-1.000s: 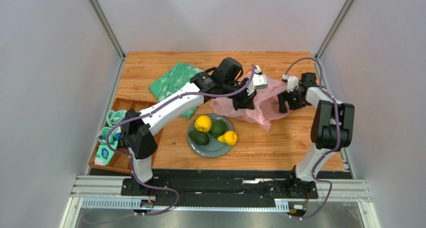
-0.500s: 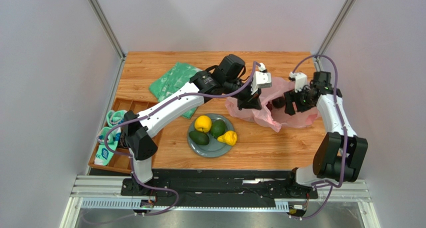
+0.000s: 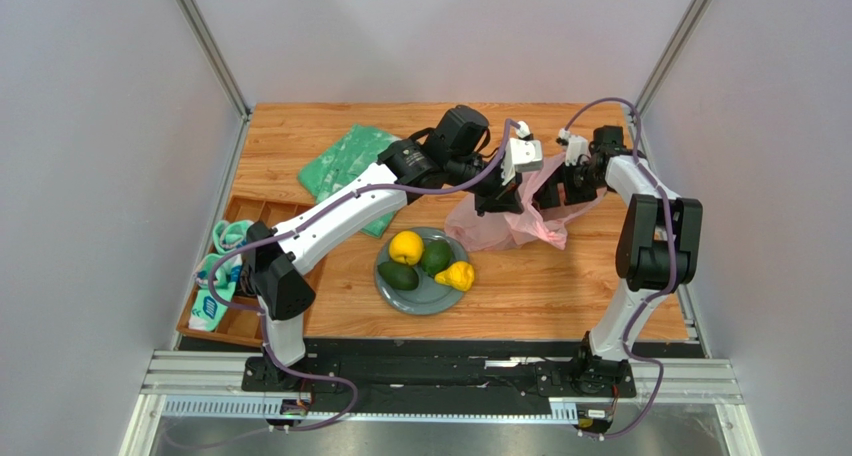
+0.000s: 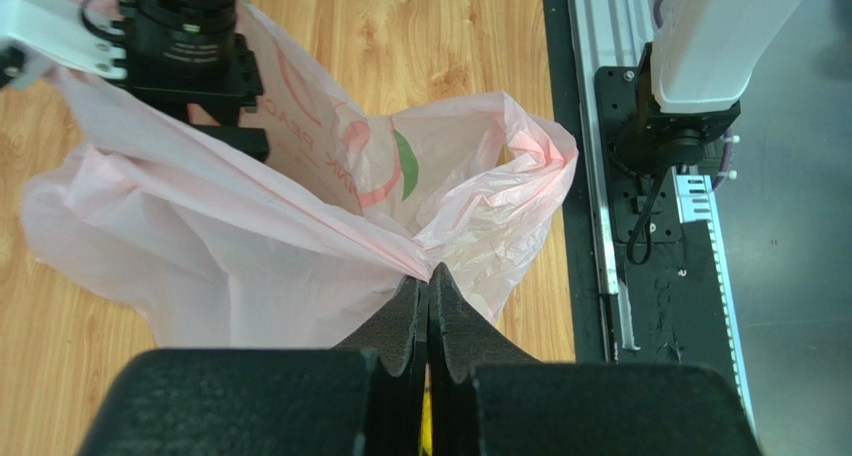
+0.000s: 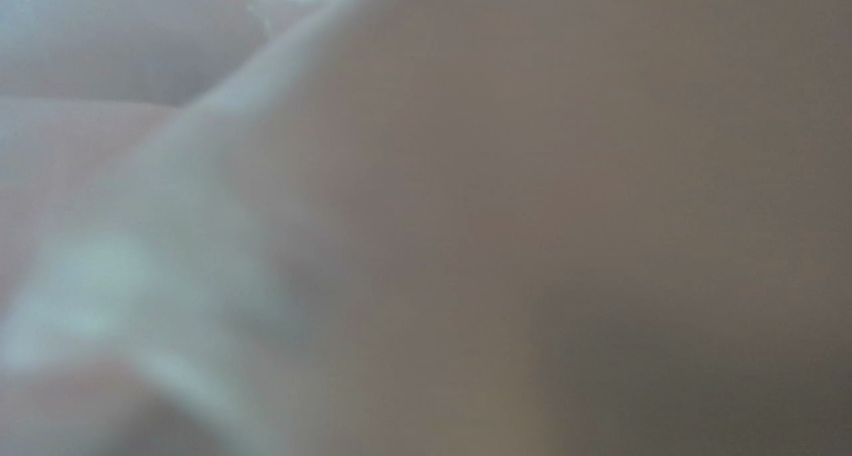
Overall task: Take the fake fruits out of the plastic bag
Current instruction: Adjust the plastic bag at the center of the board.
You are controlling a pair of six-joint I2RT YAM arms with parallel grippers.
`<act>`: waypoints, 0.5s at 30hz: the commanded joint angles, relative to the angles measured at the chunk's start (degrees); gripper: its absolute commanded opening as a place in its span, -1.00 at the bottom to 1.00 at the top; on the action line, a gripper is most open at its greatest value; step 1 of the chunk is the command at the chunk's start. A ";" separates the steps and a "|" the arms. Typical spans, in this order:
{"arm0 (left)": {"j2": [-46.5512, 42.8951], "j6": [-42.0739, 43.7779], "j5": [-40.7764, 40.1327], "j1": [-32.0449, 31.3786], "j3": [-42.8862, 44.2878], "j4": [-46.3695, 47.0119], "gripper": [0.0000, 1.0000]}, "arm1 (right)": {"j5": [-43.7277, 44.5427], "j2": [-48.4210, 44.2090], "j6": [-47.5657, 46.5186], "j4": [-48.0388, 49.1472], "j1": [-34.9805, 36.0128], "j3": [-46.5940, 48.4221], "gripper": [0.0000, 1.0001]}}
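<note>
The pink plastic bag [image 3: 500, 226] hangs bunched over the table's middle right. My left gripper [image 3: 508, 206] is shut on a pinched fold of it, and the left wrist view shows the film clamped at the fingertips [image 4: 428, 276] with the bag [image 4: 250, 226] spread beyond. My right gripper [image 3: 572, 184] reaches into the bag's far side. The right wrist view is only a blur of film, so its jaws are hidden. Four fake fruits lie on the grey plate [image 3: 425, 306]: a yellow-orange citrus [image 3: 406, 246], two green avocados [image 3: 398, 275] [image 3: 435, 256] and a yellow lumpy fruit [image 3: 457, 274].
A flat green patterned bag [image 3: 345, 166] lies at the back left. A wooden compartment tray [image 3: 240, 321] holding teal packets [image 3: 215, 276] sits at the left edge. The black base rail [image 3: 450, 361] runs along the near edge.
My right gripper has moved only a little, up and to the left, at the bag. The bag has been drawn together and sits narrower, further left. My left gripper keeps its grip.
</note>
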 commanded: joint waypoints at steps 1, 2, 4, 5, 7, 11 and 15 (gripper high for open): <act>-0.64 0.35 2.80 -0.29 -0.34 0.50 -1.00 | -2.65 4.71 5.70 6.90 1.31 9.15 0.60; -0.37 0.35 2.80 -0.29 -0.34 0.50 -1.00 | -3.00 5.94 6.67 6.72 1.49 10.40 0.61; -0.11 0.35 2.89 -0.29 -0.34 0.41 -1.00 | -4.14 8.40 7.55 6.02 1.75 12.60 0.62; 0.24 0.44 2.89 -0.29 -0.34 0.41 -1.00 | -4.32 8.94 7.81 6.19 1.84 13.92 0.63; 0.51 0.44 2.98 -0.29 -0.26 0.41 -1.00 | -4.14 10.52 8.61 7.59 2.19 14.54 0.64; 0.77 1.14 2.89 -0.29 -0.87 -0.47 -1.00 | 3.57 14.03 5.98 2.87 3.16 18.66 0.60; -1.16 4.30 1.31 -0.20 -2.71 -2.84 -1.00 | 6.40 5.45 2.73 1.27 -1.13 3.99 0.58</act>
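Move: Inside the mouth of the plastic bag sits the open right hand, with the bag's middle about 7 cm to its left, 2 cm back and roughly at its height. The plate lies some 27 cm left and 14 cm back, the yellow pear on it about 20 cm left and 15 cm back, both about 5 cm below. From the left hand, shut on the raised rim, the bag's middle is about 6 cm ahead, 6 cm right and 17 cm below. Sweeping forward about 7.5 cm with a smaller shift to its left, the right hand, fingers still wide open within the bag, carries the plastic away from the bases; it rises some 2 cm, then sinks again and eases slightly back right. The left hand keeps its pinch on the rim and lowers about 2.5 cm, edging forward. ##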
